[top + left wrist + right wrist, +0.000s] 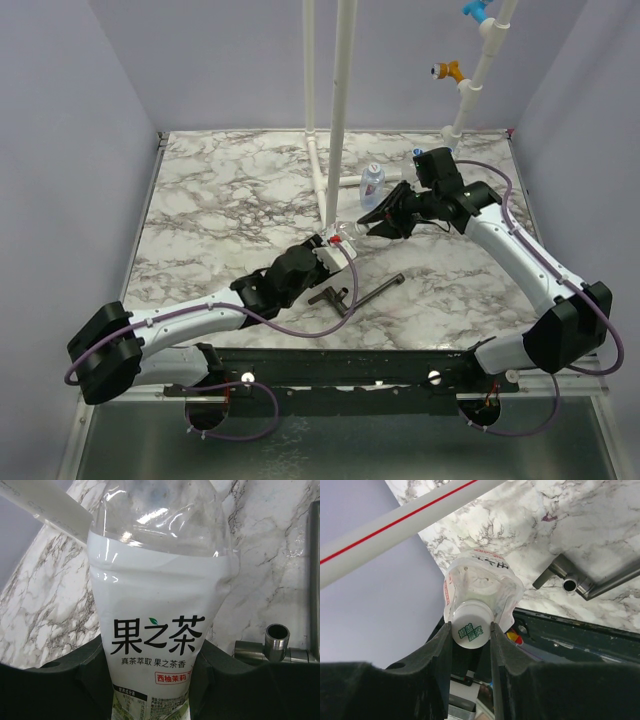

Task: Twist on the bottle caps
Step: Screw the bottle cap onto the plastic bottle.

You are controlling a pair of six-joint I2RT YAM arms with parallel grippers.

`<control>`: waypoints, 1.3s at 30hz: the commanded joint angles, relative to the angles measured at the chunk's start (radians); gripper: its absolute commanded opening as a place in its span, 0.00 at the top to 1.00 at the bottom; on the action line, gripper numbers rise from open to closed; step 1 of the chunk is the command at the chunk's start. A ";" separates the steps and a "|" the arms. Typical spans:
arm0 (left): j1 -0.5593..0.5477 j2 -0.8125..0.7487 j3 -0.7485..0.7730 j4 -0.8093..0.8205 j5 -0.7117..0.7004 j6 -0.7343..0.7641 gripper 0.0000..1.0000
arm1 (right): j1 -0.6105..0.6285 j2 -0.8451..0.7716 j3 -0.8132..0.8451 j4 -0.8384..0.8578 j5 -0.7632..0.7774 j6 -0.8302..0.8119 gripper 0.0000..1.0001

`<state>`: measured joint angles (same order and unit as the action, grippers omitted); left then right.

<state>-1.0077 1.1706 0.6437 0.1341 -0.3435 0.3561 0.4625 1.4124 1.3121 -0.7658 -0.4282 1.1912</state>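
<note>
A clear bottle (160, 580) with a white label and black characters lies tilted between the pads of my left gripper (152, 652), which is shut on its body. In the top view this bottle (349, 236) bridges the two grippers at the table's middle, with the left gripper (328, 248) at its base. My right gripper (377, 222) meets it from the right. A white bottle cap (469, 626) with green lettering sits on the neck of the bottle (482, 582), and the right gripper (470, 630) is shut on the cap's sides.
A second small bottle (372, 182) stands behind the right gripper. Tall white pipes (338, 110) rise just behind the held bottle. A black T-shaped metal tool (345, 295) lies on the marble near the front, and its threaded tube end (277, 639) shows in the left wrist view.
</note>
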 commanded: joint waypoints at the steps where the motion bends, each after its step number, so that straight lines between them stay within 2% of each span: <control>1: -0.052 0.004 0.024 0.391 0.055 0.054 1.00 | 0.056 0.068 0.002 -0.114 -0.173 0.112 0.87; 10: -0.054 0.030 -0.005 0.445 0.054 0.062 1.00 | 0.055 0.079 0.065 -0.206 -0.094 0.188 0.86; 13: -0.054 0.047 0.004 0.446 0.048 0.063 1.00 | 0.055 0.089 0.113 -0.249 -0.067 0.188 0.76; 20: -0.051 0.060 -0.003 0.444 0.046 0.001 1.00 | 0.053 0.079 0.229 -0.308 0.022 0.182 0.43; 29: -0.017 0.072 -0.002 0.400 0.153 -0.120 1.00 | 0.044 -0.004 0.278 -0.296 0.159 0.111 0.09; 33: 0.017 0.070 0.004 0.360 0.241 -0.182 1.00 | 0.044 -0.063 0.278 -0.238 0.229 -0.054 0.05; 34: 0.030 0.067 0.004 0.352 0.271 -0.198 1.00 | 0.044 -0.076 0.279 -0.208 0.251 -0.139 0.03; 36: 0.072 0.059 0.003 0.337 0.393 -0.247 1.00 | 0.044 -0.113 0.252 -0.151 0.285 -0.266 0.00; 39: 0.130 0.058 0.009 0.320 0.546 -0.308 1.00 | 0.044 -0.170 0.198 -0.044 0.253 -0.439 0.00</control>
<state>-0.9459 1.2366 0.6170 0.4721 -0.0631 0.1692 0.5068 1.3056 1.5558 -0.9504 -0.2203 1.0256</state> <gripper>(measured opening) 0.487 0.995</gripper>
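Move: The cap already sits on the held bottle's mouth, between the right fingertips; from the left hand, which grips the bottle's label, it is about 7 cm to the right, 2 cm ahead and 8 cm up. From the right hand, the standing clear bottle is roughly 13 cm ahead, 2 cm to the right and 12 cm lower, and the metal pipe lies about 8 cm back, level sideways and some 20 cm below. The cap gets a last twist of some 15 degrees, clockwise looking along the right fingers, while both hands sink a little. The right fingers then open wide and let go, and that hand climbs to about 8 cm above its start, drifting right and turning its wrist back; the left keeps its grip, carries the bottle about 5 cm right and a little up, and rolls it rightward. ##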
